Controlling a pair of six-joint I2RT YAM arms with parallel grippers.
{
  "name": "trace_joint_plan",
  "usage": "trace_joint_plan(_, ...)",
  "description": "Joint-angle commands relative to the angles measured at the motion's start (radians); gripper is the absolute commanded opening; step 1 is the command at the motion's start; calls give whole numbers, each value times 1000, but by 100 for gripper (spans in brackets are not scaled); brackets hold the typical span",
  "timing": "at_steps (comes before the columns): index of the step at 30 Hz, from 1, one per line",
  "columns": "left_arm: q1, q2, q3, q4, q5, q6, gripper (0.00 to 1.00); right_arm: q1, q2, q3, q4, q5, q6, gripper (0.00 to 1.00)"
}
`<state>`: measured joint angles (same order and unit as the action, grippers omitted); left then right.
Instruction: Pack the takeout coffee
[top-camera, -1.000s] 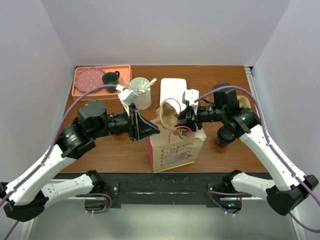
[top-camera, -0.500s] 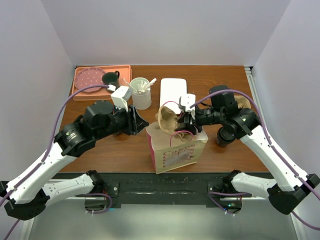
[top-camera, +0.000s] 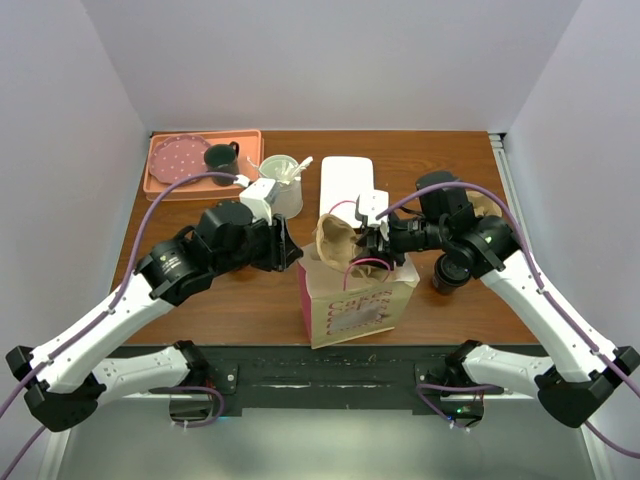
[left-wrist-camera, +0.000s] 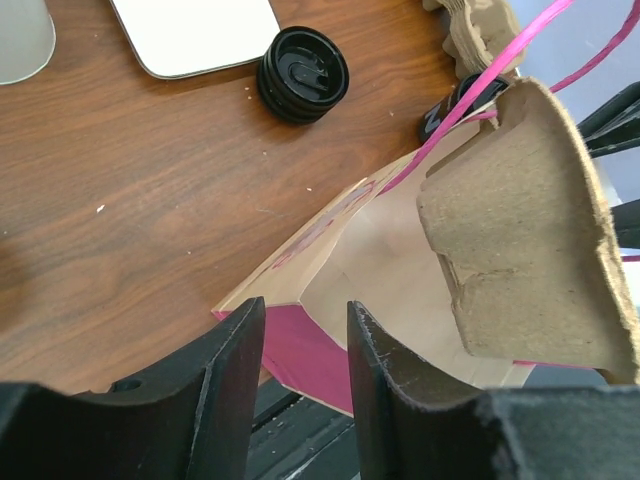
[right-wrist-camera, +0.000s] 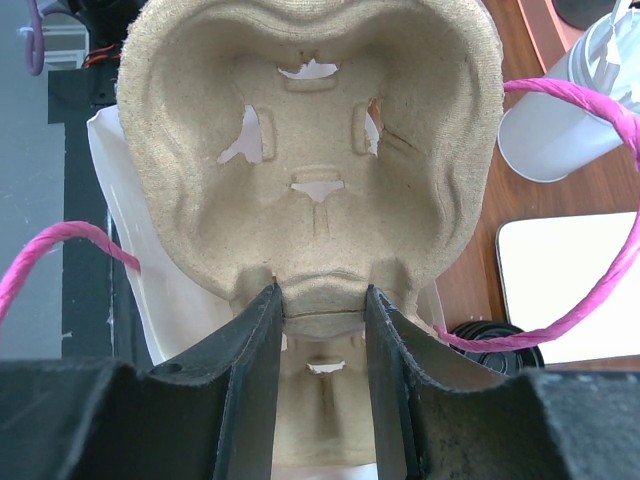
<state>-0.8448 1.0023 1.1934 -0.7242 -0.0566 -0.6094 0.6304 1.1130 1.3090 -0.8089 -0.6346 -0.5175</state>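
A brown paper bag (top-camera: 350, 305) with pink sides and pink string handles stands open near the table's front edge. My right gripper (top-camera: 372, 240) is shut on the rim of a moulded pulp cup carrier (top-camera: 335, 240), which it holds tilted in the bag's mouth. In the right wrist view the fingers (right-wrist-camera: 255, 350) pinch the cup carrier (right-wrist-camera: 310, 130) above the bag's pale inside (right-wrist-camera: 170, 290). My left gripper (top-camera: 290, 250) is open beside the bag's left edge, and the left wrist view shows nothing between its jaws (left-wrist-camera: 305, 305). The takeout coffee (top-camera: 450, 270), black-lidded, stands right of the bag.
At the back left is an orange tray (top-camera: 255, 140) with a pink plate and a dark mug. A white cup of stirrers (top-camera: 282, 185) and a white rectangular plate (top-camera: 345, 180) stand behind the bag. Another pulp carrier (top-camera: 490, 205) lies behind the right arm.
My left gripper's jaws have widened and come down beside the bag's left edge. The right gripper still holds the cup carrier in the bag's mouth.
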Motion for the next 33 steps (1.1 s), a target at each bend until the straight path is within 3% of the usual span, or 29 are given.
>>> trace_joint_plan(1,-3,15,-9,35,-2,8,44,8,-18,27,8,21,2,17)
trace_joint_plan(3,-4,33,-11,43,9,19,43,11,-19,29,8,24,2,17)
trace_joint_plan(6,-2,48,-5,57,12,43,26,15,-18,38,-2,23,-3,17)
trace_joint_plan(7,-2,48,11,62,-5,49,16,17,-15,48,-9,27,-6,17)
trace_joint_plan(10,-2,67,58,62,-29,102,0,29,11,91,-64,58,-27,18)
trace_joint_plan(23,21,128,124,57,-22,158,0,167,108,222,-197,370,2,14)
trace_joint_plan(33,32,144,152,34,-31,186,0,235,162,271,-239,472,63,13)
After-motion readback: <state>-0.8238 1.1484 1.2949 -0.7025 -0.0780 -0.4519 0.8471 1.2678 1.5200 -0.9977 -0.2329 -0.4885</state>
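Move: The paper bag's left rim is right at the left fingertips, about 1 cm ahead, 2 cm to the right and 2 cm below; the cup carrier hangs some 7 cm right of that hand, 3 cm farther out and about level. For the right hand, already gripping the carrier, the bag's mouth centres about 3 cm back, 1 cm left and 4 cm below. Beyond the mouth the black lids lie 14 cm ahead of this hand, 3 cm right, 27 cm down; the coffee cup is 18 cm right, 4 cm ahead, 24 cm down. The bag's left rim is taken between the left fingers: they dip about 1.5 cm onto it, shut from half open and pinch the paper, then draw it forward some 3 cm while rising back to the starting height. The right hand keeps its grip on the cup carrier and stays within about 1 cm, its left-pointing fingers tipping down some 15 degrees to angle the carrier into the bag's mouth. ##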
